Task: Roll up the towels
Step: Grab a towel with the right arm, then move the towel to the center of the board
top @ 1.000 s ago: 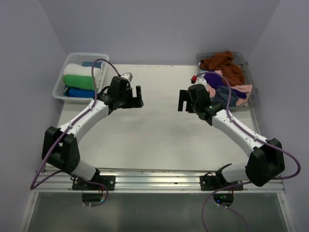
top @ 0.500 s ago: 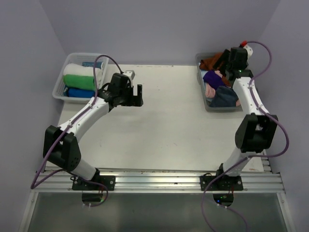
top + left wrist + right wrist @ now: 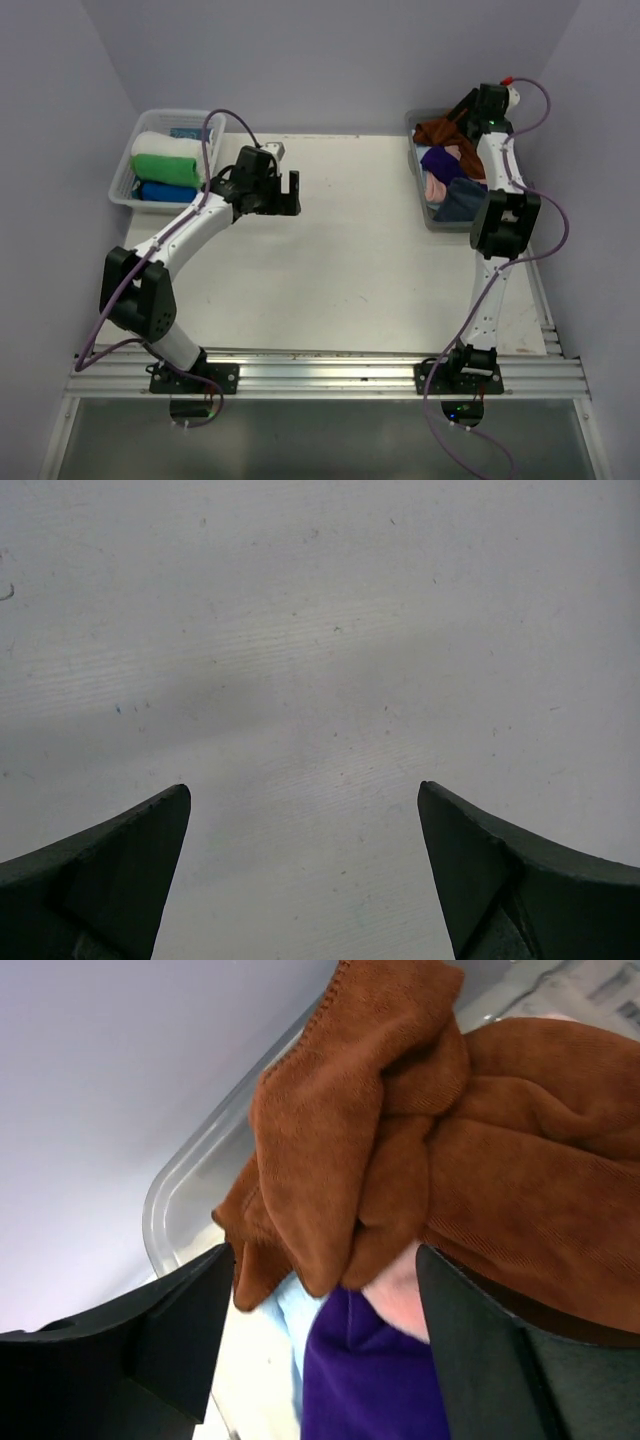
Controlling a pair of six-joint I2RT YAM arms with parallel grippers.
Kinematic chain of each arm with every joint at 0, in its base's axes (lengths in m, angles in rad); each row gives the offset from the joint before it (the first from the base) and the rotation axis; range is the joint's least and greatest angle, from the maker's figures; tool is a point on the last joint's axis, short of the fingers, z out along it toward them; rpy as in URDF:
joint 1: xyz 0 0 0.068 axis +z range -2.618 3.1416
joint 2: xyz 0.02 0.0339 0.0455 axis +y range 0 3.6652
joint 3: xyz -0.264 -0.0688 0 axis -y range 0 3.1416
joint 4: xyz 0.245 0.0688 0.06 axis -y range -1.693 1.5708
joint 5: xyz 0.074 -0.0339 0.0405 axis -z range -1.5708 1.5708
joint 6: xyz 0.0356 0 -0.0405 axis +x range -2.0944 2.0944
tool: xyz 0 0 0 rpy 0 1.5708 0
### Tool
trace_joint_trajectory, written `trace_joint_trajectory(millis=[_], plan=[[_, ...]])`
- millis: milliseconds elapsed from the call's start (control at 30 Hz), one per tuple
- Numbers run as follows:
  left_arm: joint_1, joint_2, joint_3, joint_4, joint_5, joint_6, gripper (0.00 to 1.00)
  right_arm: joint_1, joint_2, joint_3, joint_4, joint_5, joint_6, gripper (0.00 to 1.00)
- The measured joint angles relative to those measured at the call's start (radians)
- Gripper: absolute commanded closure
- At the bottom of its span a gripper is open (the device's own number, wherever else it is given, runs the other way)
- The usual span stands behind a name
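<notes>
Loose towels fill the clear bin point(image 3: 415, 165) at the back right: a rust-brown towel point(image 3: 443, 131) on top at the far end, then purple point(image 3: 441, 161), pink point(image 3: 434, 188) and dark grey-blue point(image 3: 462, 200). My right gripper point(image 3: 463, 118) hangs open just over the rust-brown towel point(image 3: 420, 1140), whose folds lie between its fingers without being pinched. Below them the right wrist view shows purple point(image 3: 380, 1380), pink point(image 3: 400, 1295) and pale blue point(image 3: 295, 1320) cloth. My left gripper point(image 3: 277, 195) stands open and empty over the bare table point(image 3: 320, 630).
A second clear bin point(image 3: 122, 190) at the back left holds three rolled towels: white point(image 3: 165, 143), green point(image 3: 165, 166) and blue point(image 3: 165, 191). The right arm stretches up along the table's right side. The right bin's rim point(image 3: 195, 1175) shows beside the right fingers.
My right arm has swung from the middle of the table to the back-right bin and now hovers over the rust-brown towel. The left gripper has barely moved.
</notes>
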Motion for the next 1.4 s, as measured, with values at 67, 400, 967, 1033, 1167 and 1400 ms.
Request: trace_joint_trajectory(millis=[67, 400, 967, 1033, 1167, 1400], plan=[[0.000, 0.016, 0.005, 0.000, 0.000, 0.000, 0.00, -0.001, 0.056, 0.064, 0.003, -0.011, 0.018, 0.30], [0.000, 0.067, 0.013, 0.000, 0.012, -0.001, 0.00, -0.020, 0.265, 0.243, 0.053, -0.064, 0.105, 0.61], [0.000, 0.075, 0.011, 0.001, 0.019, -0.002, 0.00, -0.032, -0.223, -0.307, 0.254, -0.130, 0.103, 1.00], [0.000, 0.057, 0.005, 0.000, 0.018, -0.002, 0.00, -0.031, -0.313, -0.346, 0.282, -0.146, 0.090, 1.00], [0.000, -0.012, -0.023, 0.000, 0.014, -0.002, 0.00, -0.022, -0.439, -0.400, 0.318, -0.177, 0.066, 1.00], [0.002, -0.115, -0.039, -0.003, -0.011, -0.002, 0.00, 0.125, -0.613, -0.516, 0.284, -0.176, -0.053, 1.00]])
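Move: The brown towel lies bunched at the far end of the right bin, its middle some 3 cm ahead of the open right hand, neither left nor right of it, and about 8 cm below. The purple towel sits roughly 4 cm back and 6 cm to the left of that hand, the blue-grey one about 13 cm back and 3 cm left, both some 12 cm down. From the left hand the brown towel is about 27 cm ahead, 46 cm to the right and 6 cm lower. The brown towel is pinched as the right hand dips about 6 cm and reaches 5 cm forward, its fingers closing on the cloth; the hand then draws it back and lifts it quickly, some 24 cm, swinging left at the end while the fingertips tilt up about 20 degrees and turn counter-clockwise. The left hand, empty and open, sinks about 3 cm, then rises 5 to 6. ##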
